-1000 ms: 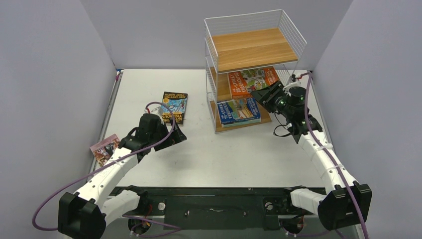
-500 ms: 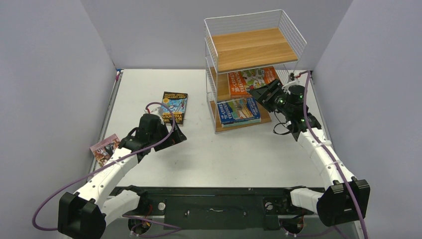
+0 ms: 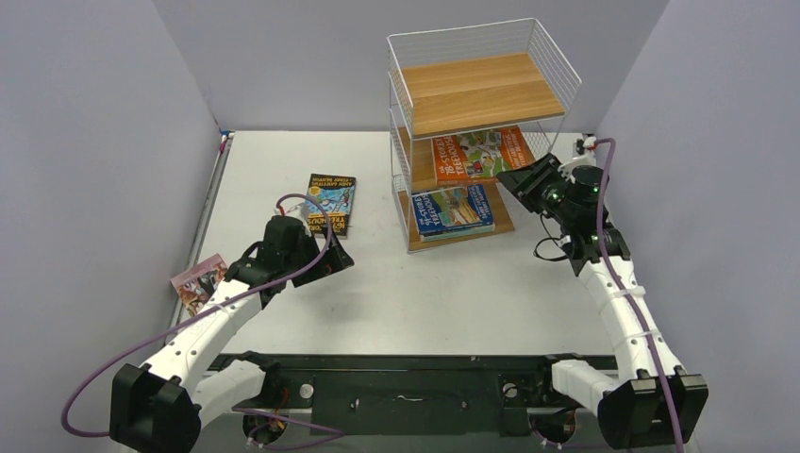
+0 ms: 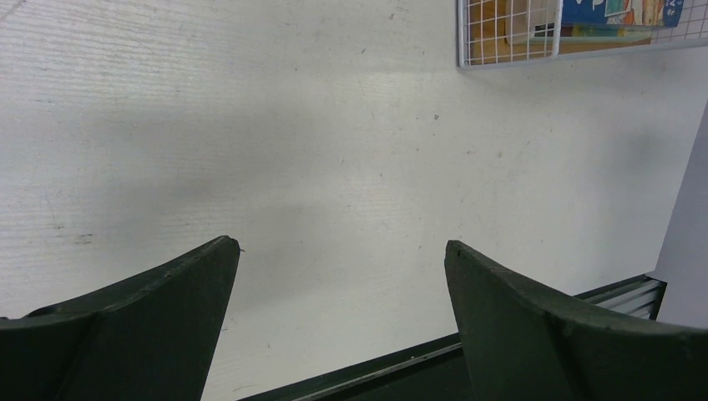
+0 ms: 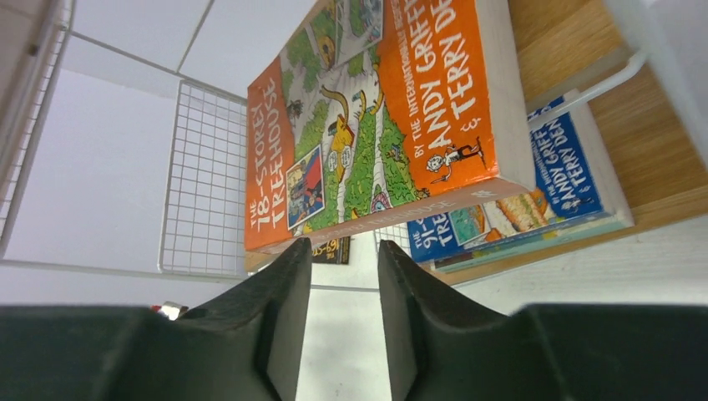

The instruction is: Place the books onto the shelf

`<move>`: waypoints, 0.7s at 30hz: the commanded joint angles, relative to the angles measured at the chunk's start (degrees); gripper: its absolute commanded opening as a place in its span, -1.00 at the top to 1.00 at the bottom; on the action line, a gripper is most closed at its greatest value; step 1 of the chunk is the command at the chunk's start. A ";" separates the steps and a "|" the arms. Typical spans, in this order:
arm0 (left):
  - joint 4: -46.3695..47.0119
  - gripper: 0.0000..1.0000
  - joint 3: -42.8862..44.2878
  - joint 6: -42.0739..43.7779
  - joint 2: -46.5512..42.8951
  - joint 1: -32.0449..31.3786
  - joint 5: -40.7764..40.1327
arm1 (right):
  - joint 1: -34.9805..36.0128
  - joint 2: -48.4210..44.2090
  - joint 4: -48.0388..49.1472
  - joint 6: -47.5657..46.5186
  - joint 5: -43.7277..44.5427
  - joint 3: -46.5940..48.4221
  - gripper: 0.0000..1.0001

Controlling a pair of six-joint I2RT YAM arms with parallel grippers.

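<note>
The shelf point(image 3: 481, 94), white wire with wooden boards, stands at the back right. An orange book point(image 3: 479, 151) lies on its middle board and a blue book point(image 3: 453, 209) on the bottom board, on top of another thin book. A dark book point(image 3: 331, 202) lies on the table left of the shelf, and a pink book point(image 3: 197, 282) sits at the left edge. My right gripper point(image 3: 517, 181) hovers just right of the middle tier. Its jaws point(image 5: 344, 251) stand apart and empty, their tips just short of the orange book point(image 5: 376, 109). My left gripper point(image 4: 342, 246) is wide open over bare table.
The shelf's top board point(image 3: 481, 90) holds nothing. Grey walls enclose the table on the left, back and right. The black mounting rail point(image 3: 406, 387) runs along the near edge. The shelf's lower corner point(image 4: 509, 33) shows at the top of the left wrist view.
My right gripper has moved slightly to the right, still at the shelf's side, with the orange book still on the middle board. The left arm has not moved.
</note>
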 commanded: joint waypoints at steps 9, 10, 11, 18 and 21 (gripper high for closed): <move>2.18 -0.85 0.31 -0.15 -0.58 0.47 0.52 | -3.15 -1.13 -1.29 -3.36 1.56 2.73 0.72; 2.05 -0.85 0.26 -0.20 -0.70 0.53 0.49 | -3.53 -0.87 -1.42 -3.46 1.70 3.01 0.77; 2.00 -0.85 0.17 -0.10 -0.90 0.55 0.34 | -3.72 -0.78 -1.99 -3.87 2.05 3.14 0.81; 1.76 -0.85 -0.22 0.13 -1.36 0.86 0.20 | -8.10 -2.69 -5.65 -6.24 4.07 2.15 0.90; 2.19 -0.85 -0.24 0.14 -0.86 0.91 0.43 | -8.97 -3.00 -5.70 -6.59 3.61 1.60 0.92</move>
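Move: The orange book on the middle shelf has its middle about 8 cm ahead of the right hand, 7 cm to its left and 7 cm below. The shelf's right front post stands roughly 4 cm ahead and 4 cm to the right, at that same level. The blue book on the bottom shelf is about 7 cm ahead, 11 cm left and 23 cm down. From the left hand, the orange book lies some 19 cm ahead, 33 cm right and 9 cm above. Rightward, slowly at first and then faster, the empty right hand draws off about 5.5 cm from the orange book, crossing in front of the shelf's right front post. It rises a centimetre, then sinks some 2.5 cm, while the wrist swings about 10 degrees clockwise and the part-open fingers close almost shut on nothing. ##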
